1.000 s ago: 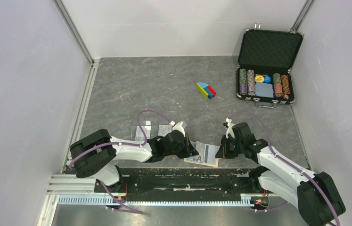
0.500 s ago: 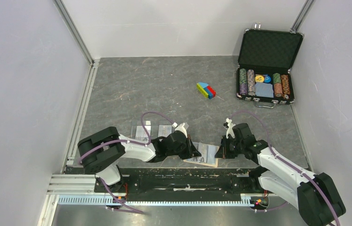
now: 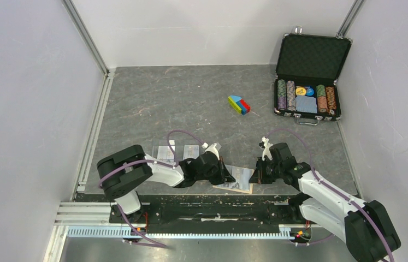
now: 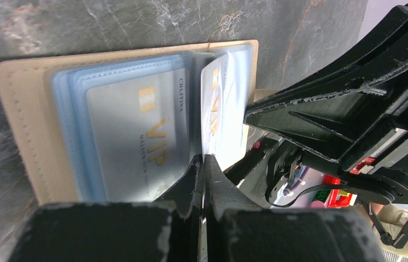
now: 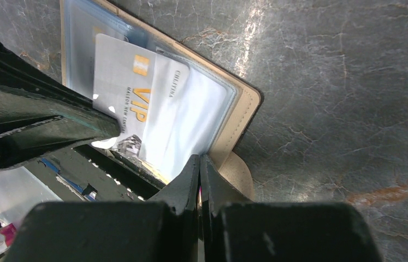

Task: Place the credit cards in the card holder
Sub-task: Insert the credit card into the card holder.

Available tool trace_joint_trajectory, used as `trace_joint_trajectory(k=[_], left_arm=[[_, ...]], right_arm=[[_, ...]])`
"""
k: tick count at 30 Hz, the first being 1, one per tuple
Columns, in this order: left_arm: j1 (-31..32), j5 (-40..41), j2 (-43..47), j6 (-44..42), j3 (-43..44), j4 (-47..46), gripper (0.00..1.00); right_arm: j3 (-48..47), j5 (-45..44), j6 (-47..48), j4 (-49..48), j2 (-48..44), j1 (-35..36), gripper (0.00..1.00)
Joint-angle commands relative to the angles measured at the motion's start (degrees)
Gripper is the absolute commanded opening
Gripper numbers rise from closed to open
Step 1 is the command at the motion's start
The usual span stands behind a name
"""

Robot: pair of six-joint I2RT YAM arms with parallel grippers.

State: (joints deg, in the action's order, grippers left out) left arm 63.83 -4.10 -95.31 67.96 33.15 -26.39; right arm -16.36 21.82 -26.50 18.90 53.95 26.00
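Observation:
The tan card holder (image 3: 241,179) lies open on the table's near edge, between both grippers. My left gripper (image 3: 226,177) (image 4: 204,159) is shut on the lower edge of a pale grey credit card (image 4: 219,106) (image 5: 128,87) marked VIP, partly slid into a clear pocket. Another credit card (image 4: 136,128) sits flat inside a pocket on the other half. My right gripper (image 3: 253,176) (image 5: 199,158) is shut on the clear pocket panel (image 5: 190,117) of the card holder (image 5: 247,106), by its tan rim. Two more pale cards (image 3: 166,152) (image 3: 191,150) lie on the table behind my left arm.
An open black poker-chip case (image 3: 311,82) stands at the back right. A small multicoloured block (image 3: 238,105) lies mid-table. The black base rail (image 3: 212,204) runs just in front of the card holder. Grey walls close in left and right.
My left arm's elbow has swung right and the left gripper has edged slightly right toward the card holder. The right arm and the holder have not moved.

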Motion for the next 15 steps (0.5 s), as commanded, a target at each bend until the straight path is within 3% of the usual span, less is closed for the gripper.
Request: trace_joint_trajectory(k=[1,6,15], left_arm=[[1.6,-2.0,-3.5,0.7,3.8,1.6,0.02],[3.1,-0.7,-3.5,-1.0,6.8,8.3,0.03],[3.3,4.6,2.0,-8.8,14.6,27.8,0.37]], right_arm=[[1.7,-3.6,0.8,1.9,1.1,0.2,0.0],[1.3,-3.6,0.8,2.1,1.0,0.2,0.0],[1.1,-3.9,0.9,2.7,0.6,0.2,0.0]])
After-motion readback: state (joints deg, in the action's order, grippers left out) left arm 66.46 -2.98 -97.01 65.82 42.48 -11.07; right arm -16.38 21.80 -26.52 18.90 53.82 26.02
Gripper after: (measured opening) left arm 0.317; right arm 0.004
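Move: My left hand holds a card by its left long edge. The clear pocket on the card holder's right page is centred about 3 cm to my right, 1 cm ahead and 1 cm below. The filled pocket on the left page is some 4 cm to my left, 1 cm ahead and 2 cm down. The nearer sleeved card is roughly 16 cm left and 11 cm ahead, 2 cm down. From my right hand, the right pocket is about 3 cm left and 1 cm ahead, level with the fingertips. I push the pinched card about 2 cm to the right with my left hand, deeper into the right page's pocket. Then I open the fingers about a third, let go, and ease back left about 1 cm, drifting 1 cm towards my base and rolling the hand's left side up slightly. My right hand keeps its closed tips on the holder's right edge by the clasp. ##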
